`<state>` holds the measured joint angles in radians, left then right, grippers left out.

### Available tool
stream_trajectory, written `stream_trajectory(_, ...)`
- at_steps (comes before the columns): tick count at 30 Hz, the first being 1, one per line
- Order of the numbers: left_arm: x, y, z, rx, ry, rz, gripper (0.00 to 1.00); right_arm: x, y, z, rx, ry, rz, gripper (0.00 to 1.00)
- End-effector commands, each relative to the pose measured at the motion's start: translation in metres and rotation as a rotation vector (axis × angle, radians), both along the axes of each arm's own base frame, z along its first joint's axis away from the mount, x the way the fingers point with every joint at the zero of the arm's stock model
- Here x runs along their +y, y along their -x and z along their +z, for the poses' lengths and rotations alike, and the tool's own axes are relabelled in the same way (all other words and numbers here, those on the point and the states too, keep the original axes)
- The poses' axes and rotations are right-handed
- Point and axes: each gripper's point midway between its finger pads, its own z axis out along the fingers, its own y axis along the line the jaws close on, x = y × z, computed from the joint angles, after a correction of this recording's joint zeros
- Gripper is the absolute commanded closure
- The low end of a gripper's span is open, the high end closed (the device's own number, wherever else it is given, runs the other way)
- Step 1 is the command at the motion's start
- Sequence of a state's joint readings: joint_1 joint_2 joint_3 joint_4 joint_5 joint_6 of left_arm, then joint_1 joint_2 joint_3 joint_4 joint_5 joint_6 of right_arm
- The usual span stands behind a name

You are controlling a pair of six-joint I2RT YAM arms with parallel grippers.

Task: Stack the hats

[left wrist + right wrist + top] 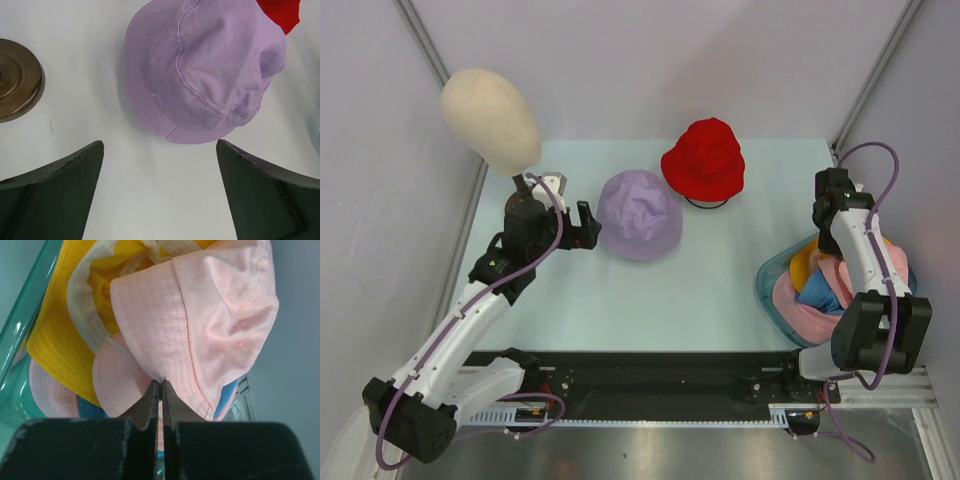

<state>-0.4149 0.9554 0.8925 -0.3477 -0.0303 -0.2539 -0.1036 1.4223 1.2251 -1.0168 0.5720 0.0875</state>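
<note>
A lilac hat [640,213] lies crown up mid-table, and a red hat [704,160] sits just behind it to the right. My left gripper [588,225] hovers open just left of the lilac hat [205,70], nothing between its fingers. In the right wrist view my right gripper [160,382] is shut on the brim of a pink hat [210,315]. That hat sits on a pile with an orange hat [55,340] and a blue hat [820,290].
The pile sits in a translucent teal tray [767,290] at the right edge. A beige mannequin head [490,120] stands at the back left on a brown round base [15,80], close behind my left gripper. Grey walls enclose the table.
</note>
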Motion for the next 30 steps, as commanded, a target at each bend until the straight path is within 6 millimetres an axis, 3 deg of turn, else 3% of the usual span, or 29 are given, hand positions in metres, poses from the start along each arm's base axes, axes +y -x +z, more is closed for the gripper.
stream_trajectory(1, 0.0, -0.002, 0.024, -0.068, 0.02, 0.001, 0.0, -0.01, -0.003, 0.006, -0.014, 0.072, -0.008, 1.0)
stream_trajectory(3, 0.0, -0.001, 0.026, -0.072, 0.018, 0.0, 0.0, -0.008, -0.005, 0.0, -0.006, 0.065, -0.005, 0.98)
stream_trajectory(6, 0.001, -0.001, 0.026, -0.073, 0.012, 0.004, 0.0, -0.005, -0.01, -0.006, -0.007, 0.053, 0.003, 0.86)
stream_trajectory(13, 0.002, -0.001, 0.024, -0.07, 0.015, 0.009, 0.0, -0.003, -0.021, -0.014, 0.011, 0.075, 0.017, 0.69)
stream_trajectory(18, 0.003, -0.001, 0.025, -0.073, 0.012, 0.016, 0.0, -0.008, -0.024, -0.015, 0.022, 0.111, 0.01, 0.66)
stream_trajectory(25, 0.004, -0.001, 0.024, -0.073, 0.011, 0.018, 0.0, -0.009, -0.029, -0.02, 0.038, 0.126, 0.014, 0.52)
stream_trajectory(30, 0.004, -0.003, 0.025, -0.075, 0.005, 0.018, 0.0, -0.011, -0.031, -0.022, 0.051, 0.142, 0.017, 0.5)
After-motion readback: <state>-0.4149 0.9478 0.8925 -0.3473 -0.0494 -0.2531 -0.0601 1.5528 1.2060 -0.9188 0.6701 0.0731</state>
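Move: The pink hat on top of the bin's pile lies under the shut right fingers: its near brim edge is almost at the tips, while its middle is some 5 cm to the right, about 2 cm ahead and 3 cm below. The yellow hat's middle is roughly 4 cm left, 2 cm ahead and 4 cm below; the blue hat peeks out about 3 cm left, 5 cm back and 6 cm lower. From the left hand, the pink hat lies about 50 cm right, 3 cm back and 10 cm down. The right fingers come down astride the pink hat's brim, one at its outer edge and the other by the seam, though firm contact can't be made out. On the way the shut gripper opens to about half, and the hand sinks some 3 cm while edging about 2 cm forward, with a slight wrist tilt of around five degrees. ##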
